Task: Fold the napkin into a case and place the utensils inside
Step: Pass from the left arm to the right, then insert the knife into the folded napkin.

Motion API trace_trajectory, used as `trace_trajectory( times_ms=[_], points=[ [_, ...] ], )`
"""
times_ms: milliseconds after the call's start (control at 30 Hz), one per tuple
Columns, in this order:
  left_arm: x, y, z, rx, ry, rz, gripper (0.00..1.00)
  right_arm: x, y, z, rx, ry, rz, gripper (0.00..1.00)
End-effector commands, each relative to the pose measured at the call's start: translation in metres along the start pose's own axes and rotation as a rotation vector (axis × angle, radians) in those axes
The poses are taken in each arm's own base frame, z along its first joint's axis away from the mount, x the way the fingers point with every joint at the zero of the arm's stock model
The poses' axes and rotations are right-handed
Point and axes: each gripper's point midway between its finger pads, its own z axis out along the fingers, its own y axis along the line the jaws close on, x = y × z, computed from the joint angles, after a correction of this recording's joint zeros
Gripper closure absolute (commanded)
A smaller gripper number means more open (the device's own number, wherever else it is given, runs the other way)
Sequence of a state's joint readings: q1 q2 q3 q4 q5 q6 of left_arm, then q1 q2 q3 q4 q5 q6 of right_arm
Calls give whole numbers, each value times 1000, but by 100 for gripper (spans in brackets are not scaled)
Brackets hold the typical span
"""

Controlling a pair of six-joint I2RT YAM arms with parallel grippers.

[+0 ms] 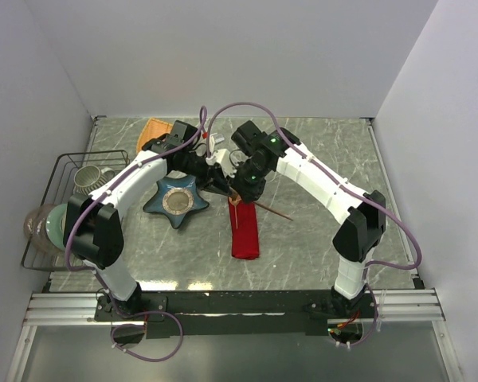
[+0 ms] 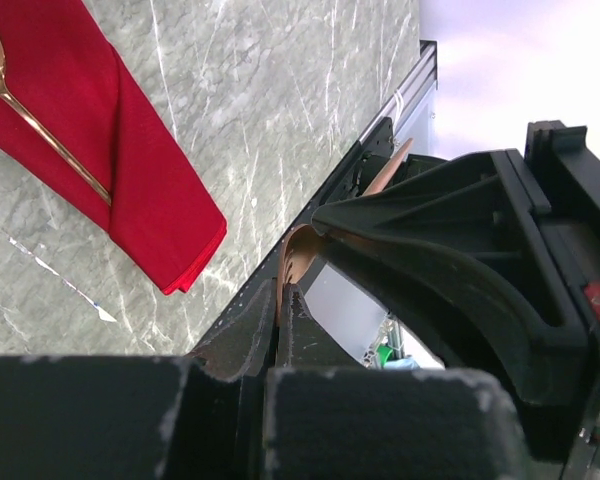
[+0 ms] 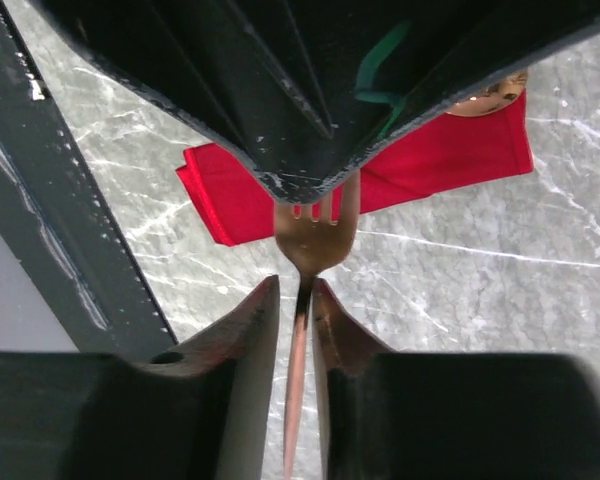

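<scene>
The red napkin (image 1: 244,231) lies on the table folded into a long narrow case (image 2: 130,170). A copper spoon (image 2: 40,125) rests on it with its handle tucked under the fold. Just above the case's far end, my left gripper (image 2: 283,290) is shut on the head of a copper fork (image 3: 315,235). My right gripper (image 3: 296,285) faces it, its jaws narrowly open on either side of the fork's neck, a small gap showing on one side. The fork's thin copper handle sticks out in the air to the right.
A blue star-shaped dish (image 1: 175,200) sits left of the case. An orange plate (image 1: 155,127) lies at the back left. A wire rack (image 1: 64,163) with bowls and cups stands at the left edge. The black rail (image 1: 247,302) runs along the near edge.
</scene>
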State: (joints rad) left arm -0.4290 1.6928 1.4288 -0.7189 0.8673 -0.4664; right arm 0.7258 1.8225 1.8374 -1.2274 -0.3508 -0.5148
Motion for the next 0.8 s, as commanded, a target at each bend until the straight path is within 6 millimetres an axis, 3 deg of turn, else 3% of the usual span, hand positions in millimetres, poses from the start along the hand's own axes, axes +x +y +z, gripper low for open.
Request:
trace_trajectory(
  times_ms=[0,67,100,167,200,267,333,367,400,433,467,533,567,600,633,700,767],
  points=[
    [-1,-24,-11,48,-26,35,99,-5,3,-8,15,-25,-24,87],
    [-2,-23,-12,44,-31,39,99,-8,0,-9,27,-37,-17,100],
    [0,-22,-11,42,-30,33,93,-9,-1,-8,34,-39,-5,100],
    [-1,-21,-13,25,-48,42,77,-15,-5,-9,56,-71,9,100],
    [-3,-18,-15,11,-64,39,58,-16,-8,-9,74,-78,43,100],
    [-15,-15,-24,-15,-135,59,49,-22,-19,-9,120,-129,94,100],
    [-34,-5,-48,-42,-246,33,33,-19,-32,-10,170,-169,218,100],
    [-50,-1,-60,-50,-329,46,17,-26,-53,-15,226,-237,269,100],
    [-69,8,-83,-62,-428,17,11,-27,-63,-16,257,-271,356,100],
    [-79,3,-101,-65,-505,39,5,-25,-72,-17,285,-296,407,100],
    [-97,4,-119,-91,-605,74,1,-33,-96,-24,353,-375,458,100],
    [-112,3,-147,-130,-722,107,1,-31,-120,-23,454,-423,584,100],
    [-119,2,-157,-154,-768,135,1,-39,-133,-26,504,-475,613,100],
    [-123,5,-165,-190,-811,139,1,-39,-140,-15,511,-475,677,100],
    [-124,3,-170,-202,-833,147,1,-41,-154,-22,581,-491,722,100],
    [-122,7,-171,-218,-844,140,1,-38,-169,-9,619,-486,830,100],
    [-119,10,-170,-228,-840,125,1,-36,-186,-12,727,-506,894,100]
  ],
)
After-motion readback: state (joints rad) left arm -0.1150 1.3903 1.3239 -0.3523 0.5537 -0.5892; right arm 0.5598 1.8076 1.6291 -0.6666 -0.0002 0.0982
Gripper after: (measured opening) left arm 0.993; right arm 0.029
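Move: The fork hangs between the hands, its tines still held by the left, its neck between the right's half-closed fingers. Its middle is some 4 cm right and 2 cm back of the right hand, and about 8 cm right and 4 cm back of the left. From the right hand, the folded napkin's middle lies roughly 17 cm below, 3 cm back and 1 cm left; the spoon's bowl, 7 cm ahead, 4 cm left. The star dish sits around 17 cm left, 4 cm ahead and 17 cm below the left hand. The right fingers pinch shut on the fork's neck, then the left fingers spread wide off the tines. The left hand backs away left and forward, then also up, nearly 20 cm in all, turning counter-clockwise. The right keeps its grip and swings the fork about 14 cm forward, away from the napkin, turning roughly 50 degrees clockwise. ##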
